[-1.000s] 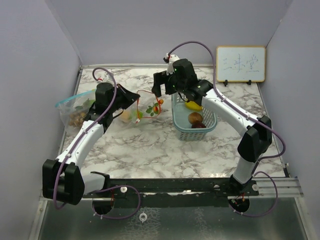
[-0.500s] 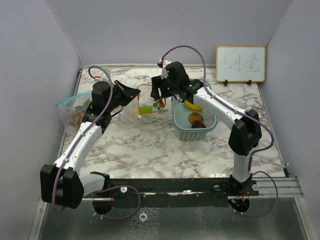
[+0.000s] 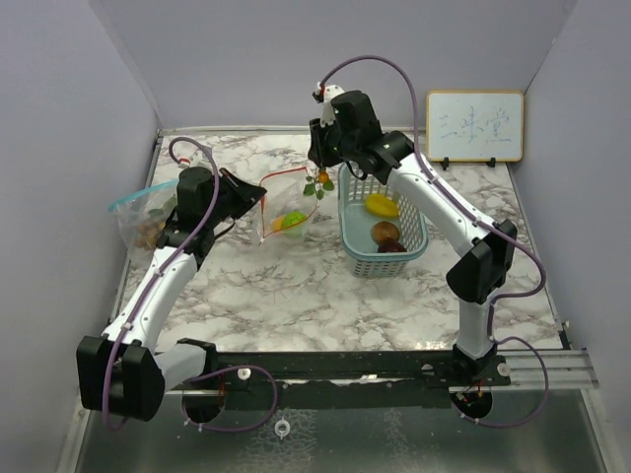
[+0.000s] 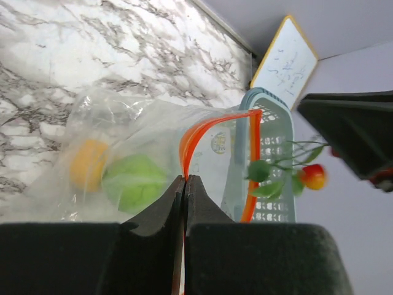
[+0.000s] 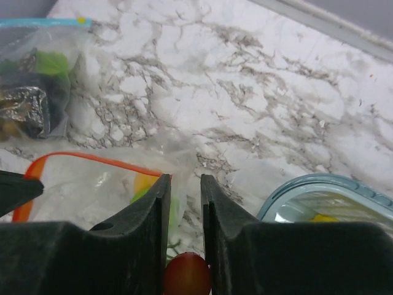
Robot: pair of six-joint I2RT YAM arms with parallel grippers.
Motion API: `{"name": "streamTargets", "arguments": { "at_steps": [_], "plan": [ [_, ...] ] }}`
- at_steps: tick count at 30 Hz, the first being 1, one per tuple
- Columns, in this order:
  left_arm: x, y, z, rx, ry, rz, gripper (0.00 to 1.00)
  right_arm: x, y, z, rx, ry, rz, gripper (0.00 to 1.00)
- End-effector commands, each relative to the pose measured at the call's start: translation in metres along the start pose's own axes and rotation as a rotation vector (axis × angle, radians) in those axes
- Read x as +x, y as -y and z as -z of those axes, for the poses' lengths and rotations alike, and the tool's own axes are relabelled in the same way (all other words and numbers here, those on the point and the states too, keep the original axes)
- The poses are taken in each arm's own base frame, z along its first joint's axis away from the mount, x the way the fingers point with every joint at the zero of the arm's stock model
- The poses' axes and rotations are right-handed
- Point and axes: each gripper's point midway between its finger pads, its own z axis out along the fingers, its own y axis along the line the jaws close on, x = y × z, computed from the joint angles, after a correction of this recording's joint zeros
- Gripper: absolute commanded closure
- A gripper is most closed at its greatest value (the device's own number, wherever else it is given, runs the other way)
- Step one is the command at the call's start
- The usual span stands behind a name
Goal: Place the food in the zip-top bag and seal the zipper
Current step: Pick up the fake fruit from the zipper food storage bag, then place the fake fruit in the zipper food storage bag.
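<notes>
A clear zip-top bag [image 3: 288,223] with an orange zipper lies mid-table, holding a green fruit [image 4: 135,182] and a yellow piece [image 4: 89,163]. My left gripper [image 3: 258,197] is shut on the orange zipper strip [image 4: 184,161], holding the mouth up. Just above the bag's mouth, my right gripper [image 3: 320,169] is shut on a small red fruit [image 5: 187,275] with green leaves [image 4: 270,178]. More food sits in the teal basket [image 3: 357,244]: a yellow piece [image 3: 382,205] and a red-brown piece [image 3: 386,234].
A second bag [image 3: 146,219] with a blue zipper and food inside lies at the table's left edge, beside my left arm. A small whiteboard [image 3: 474,125] leans on the back wall at the right. Side walls close in the table.
My right gripper's jaws closed on the red leafy fruit and lifted it up and back from the bag's edge. My left gripper stayed shut on the zipper and drew slightly left.
</notes>
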Motion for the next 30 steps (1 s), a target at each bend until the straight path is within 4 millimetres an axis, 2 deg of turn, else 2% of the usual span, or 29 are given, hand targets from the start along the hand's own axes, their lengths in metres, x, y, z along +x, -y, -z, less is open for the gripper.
{"name": "streamTargets", "arguments": {
  "at_steps": [1, 4, 6, 8, 11, 16, 21, 25, 30],
  "plan": [
    [0.0, -0.015, -0.003, -0.048, 0.005, -0.034, 1.0, 0.005, 0.01, 0.018, 0.046, -0.089, 0.086, 0.97],
    [0.002, -0.007, -0.013, -0.004, -0.008, 0.006, 1.0, 0.025, -0.015, 0.015, -0.041, -0.133, 0.06, 0.95],
    [0.003, -0.003, -0.019, 0.016, -0.016, 0.021, 1.0, 0.034, -0.043, 0.014, -0.098, -0.136, 0.057, 0.95],
    [0.004, 0.0, -0.024, 0.026, -0.027, 0.022, 1.0, 0.034, -0.067, 0.015, -0.142, -0.115, 0.054, 0.95],
    [0.01, 0.002, -0.028, 0.028, -0.045, 0.021, 1.0, 0.022, -0.087, 0.016, -0.179, -0.073, 0.03, 0.95],
    [0.014, 0.0, -0.025, 0.021, -0.047, 0.021, 1.0, -0.02, -0.084, 0.037, -0.137, 0.052, 0.018, 0.96],
    [0.012, 0.0, -0.019, 0.016, -0.036, 0.014, 1.0, -0.04, -0.086, 0.048, -0.144, 0.106, 0.012, 0.95],
    [0.011, 0.003, -0.017, 0.02, -0.031, 0.008, 1.0, -0.036, -0.085, 0.038, -0.134, 0.097, 0.015, 0.95],
    [0.011, 0.003, -0.015, 0.02, -0.03, 0.012, 1.0, -0.02, -0.088, 0.019, -0.152, 0.062, 0.025, 0.95]
  ]
}}
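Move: The right hand already holds the red fake fruit, the left the bag's rim. From the right hand, the open bag's mouth is about 6 cm left, 7 cm back and 6 cm down. The green fruit inside is roughly 7 cm left, 11 cm back and 17 cm down; the basket is some 17 cm right, 10 cm back and 14 cm down. The mouth's middle is about 6 cm right of the left hand, 3 cm back and 3 cm below. Right hand swings the held fruit about 8 cm back-left, then up, towards the bag mouth; left, gripping rim, lowers. ##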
